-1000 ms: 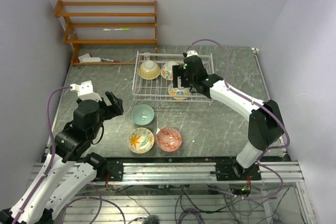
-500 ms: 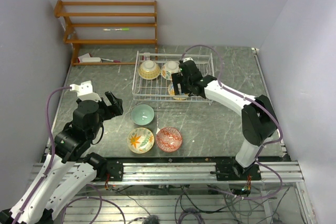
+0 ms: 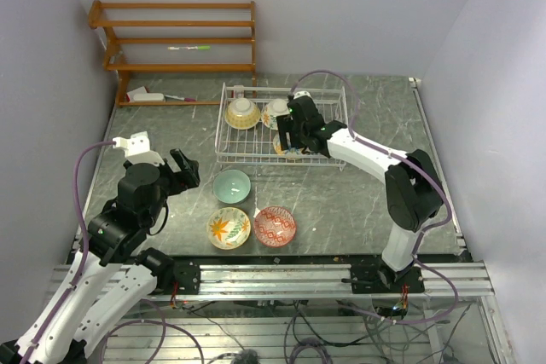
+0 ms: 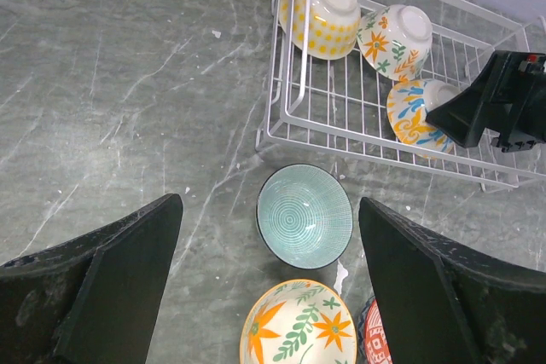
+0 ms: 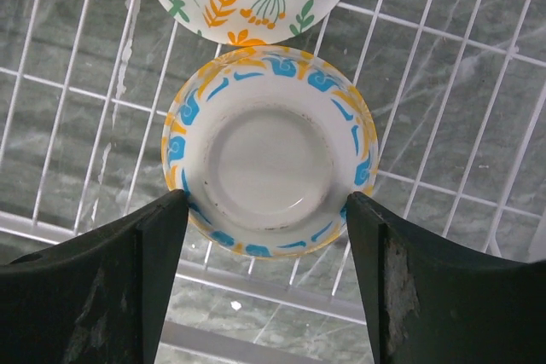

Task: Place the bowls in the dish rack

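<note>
The white wire dish rack [image 3: 229, 156] holds an upside-down yellow-dotted bowl [image 3: 243, 112] and a floral bowl [image 3: 275, 111]. My right gripper [image 3: 288, 137] is inside the rack, its fingers [image 5: 145, 279] against both sides of an upside-down blue-and-yellow bowl [image 5: 269, 151] that lies on the rack's wires near the front rim. On the table in front of the rack are a teal bowl [image 3: 231, 186], an orange-leaf bowl [image 3: 229, 228] and a red bowl [image 3: 275, 226]. My left gripper [image 4: 269, 202] is open and empty to the left of the teal bowl [image 4: 304, 214].
An orange-brown wooden shelf unit [image 3: 179, 40] stands at the back left with a pen on one shelf and small items [image 3: 149, 95] at its foot. Grey walls close in on both sides. The right side of the rack [image 3: 328, 125] holds no bowls.
My right gripper has moved slightly down inside the rack to the blue-and-yellow bowl, and its elbow has swung inward. The left arm has not moved.
</note>
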Robot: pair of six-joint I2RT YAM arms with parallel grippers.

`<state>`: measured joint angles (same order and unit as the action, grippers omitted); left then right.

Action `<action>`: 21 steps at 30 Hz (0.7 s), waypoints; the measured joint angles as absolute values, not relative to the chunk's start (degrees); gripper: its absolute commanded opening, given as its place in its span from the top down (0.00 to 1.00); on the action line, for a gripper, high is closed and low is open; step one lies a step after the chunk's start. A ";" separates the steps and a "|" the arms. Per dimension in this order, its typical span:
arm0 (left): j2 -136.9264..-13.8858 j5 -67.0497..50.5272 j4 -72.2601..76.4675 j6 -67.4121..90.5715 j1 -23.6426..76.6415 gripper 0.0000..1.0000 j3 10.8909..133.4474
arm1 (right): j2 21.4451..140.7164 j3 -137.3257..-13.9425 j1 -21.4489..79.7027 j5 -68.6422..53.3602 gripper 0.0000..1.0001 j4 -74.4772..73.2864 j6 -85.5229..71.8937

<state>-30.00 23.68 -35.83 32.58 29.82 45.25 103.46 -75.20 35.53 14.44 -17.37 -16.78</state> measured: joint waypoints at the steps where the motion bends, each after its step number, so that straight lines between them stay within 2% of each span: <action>1: -29.98 23.68 -35.83 32.58 29.82 0.05 45.25 | 103.72 -75.53 35.53 14.52 0.29 -17.17 -16.78; 10: -29.82 23.68 -35.83 32.58 29.82 0.05 45.25 | 104.09 -76.88 35.48 15.75 0.56 -16.62 -16.71; 21: -29.82 23.51 -35.83 32.58 29.82 0.04 45.25 | 102.61 -76.93 32.77 16.86 0.57 -17.58 -16.93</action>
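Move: The upturned blue-and-orange bowl sits in the rack right under the right hand's spread fingers, its middle about 2 cm ahead, not noticeably to either side, and some 3 cm below. The floral bowl stands about 10 cm ahead and 4 cm left of the hand, the yellow bowl about 10 cm ahead and 14 cm left, both some 3 cm lower. From the left hand the blue-and-orange bowl lies roughly 18 cm ahead, 23 cm right and 18 cm down. Forward about 1 cm the right hand eases first while its fingers narrow from wide to about half open across the upturned blue-and-orange bowl, seeming to pinch its foot. Then it swings right some 2 cm towards the rack's right end, rising and reaching a further centimetre as it goes, with a slight clockwise turn. ##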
